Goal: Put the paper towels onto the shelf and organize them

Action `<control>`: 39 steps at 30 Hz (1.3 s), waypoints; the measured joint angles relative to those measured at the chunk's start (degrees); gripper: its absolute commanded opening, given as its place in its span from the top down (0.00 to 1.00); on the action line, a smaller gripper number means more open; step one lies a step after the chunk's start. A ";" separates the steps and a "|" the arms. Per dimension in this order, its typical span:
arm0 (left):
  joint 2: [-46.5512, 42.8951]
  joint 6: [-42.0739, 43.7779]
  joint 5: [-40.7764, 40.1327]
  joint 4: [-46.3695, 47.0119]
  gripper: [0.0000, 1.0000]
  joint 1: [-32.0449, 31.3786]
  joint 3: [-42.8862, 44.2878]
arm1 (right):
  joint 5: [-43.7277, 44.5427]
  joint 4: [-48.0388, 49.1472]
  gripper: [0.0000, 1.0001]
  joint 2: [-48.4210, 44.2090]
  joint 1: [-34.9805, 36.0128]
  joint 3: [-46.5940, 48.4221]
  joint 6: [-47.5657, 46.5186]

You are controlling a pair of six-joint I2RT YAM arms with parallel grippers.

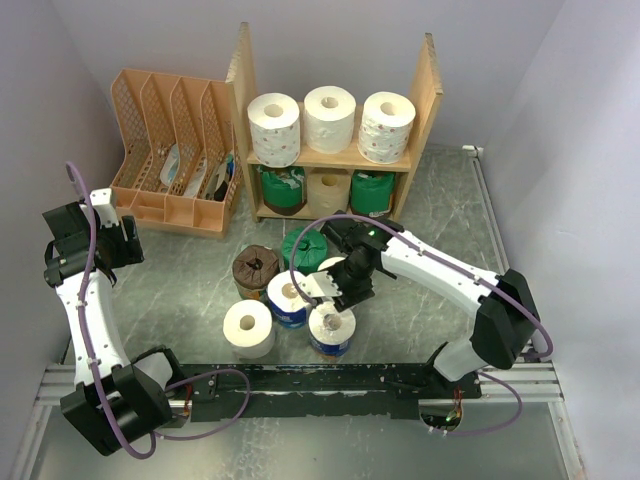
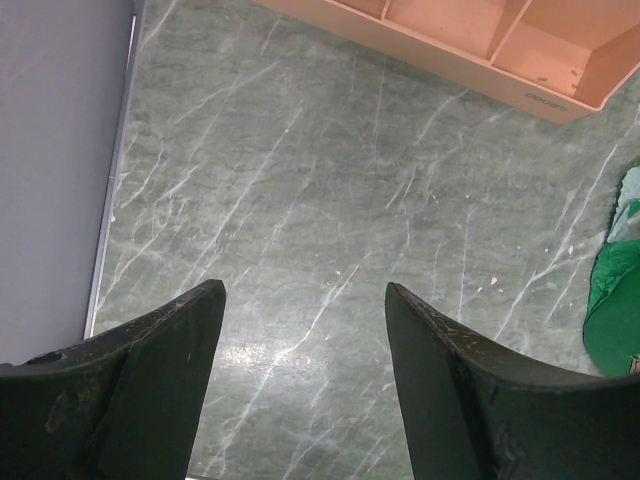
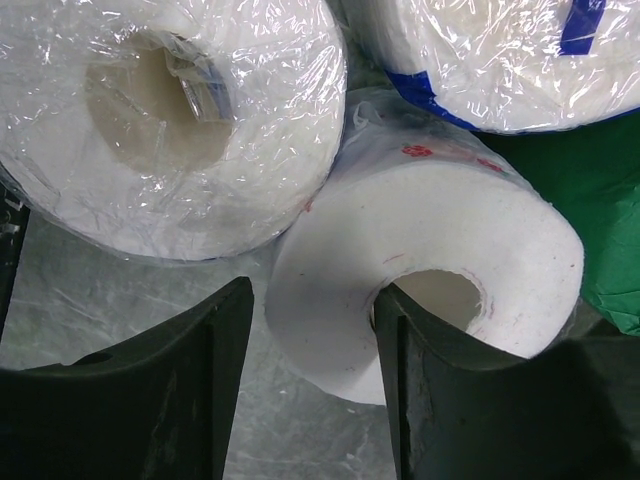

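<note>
My right gripper [image 3: 315, 290] straddles the wall of a white paper towel roll with small red print [image 3: 430, 230]. One finger is in the roll's centre hole, the other is outside, and the roll sits tilted in the grip. From above, that gripper [image 1: 335, 287] is among the loose rolls on the table. These are brown [image 1: 256, 270], green [image 1: 303, 247], blue-wrapped [image 1: 288, 298], white [image 1: 248, 328] and another blue-wrapped one [image 1: 331, 332]. The wooden shelf [image 1: 432, 90] holds three white rolls on top and three below, two green and one tan. My left gripper [image 2: 305, 290] is open over bare table at the far left [image 1: 128, 245].
A peach slotted file organizer [image 1: 170, 205] stands left of the shelf, and its front edge shows in the left wrist view [image 2: 480, 60]. A clear-wrapped white roll [image 3: 190, 120], a blue-striped roll [image 3: 500, 60] and the green roll [image 3: 590, 200] crowd round the gripped roll. Walls close in on both sides.
</note>
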 measured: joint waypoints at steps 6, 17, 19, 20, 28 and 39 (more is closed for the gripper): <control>0.00 -0.02 0.00 0.00 0.24 0.00 0.00 | 0.17 0.50 0.69 0.04 0.00 0.07 -0.37; 0.00 -0.02 0.00 0.00 0.24 0.00 0.00 | 0.35 -1.60 1.00 1.84 0.00 2.58 -0.28; 0.00 0.00 0.00 0.00 0.24 0.00 0.00 | 0.50 -2.27 1.00 1.86 0.00 3.74 0.17; 0.00 0.00 0.00 0.00 0.24 0.00 0.00 | 0.76 -2.89 1.00 1.86 0.00 4.83 0.50; 0.00 0.00 0.00 0.00 0.24 0.00 0.00 | 7.23 -10.64 1.00 2.82 0.00 25.03 5.20; 0.02 0.00 0.07 0.00 0.23 0.00 0.00 | 19.89 -16.11 1.00 3.61 -0.52 39.74 8.72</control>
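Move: The right hand already straddles the base-side wall of the white paper towel roll, one finger in its hole; the roll's middle is about 3 cm ahead, 1 left and 3 below. From this hand, the near blue roll lies 6 cm back, 3 left; the left blue roll level, 11 left; the green roll 9 ahead, 8 left; the upper shelf's front edge some 20 ahead, 3 left. From the left hand, the white roll is about 43 cm right, 5 back. The right hand pinches the white roll's wall, then lifts it about 17 cm and 8 forward, swinging fingertips outward. ##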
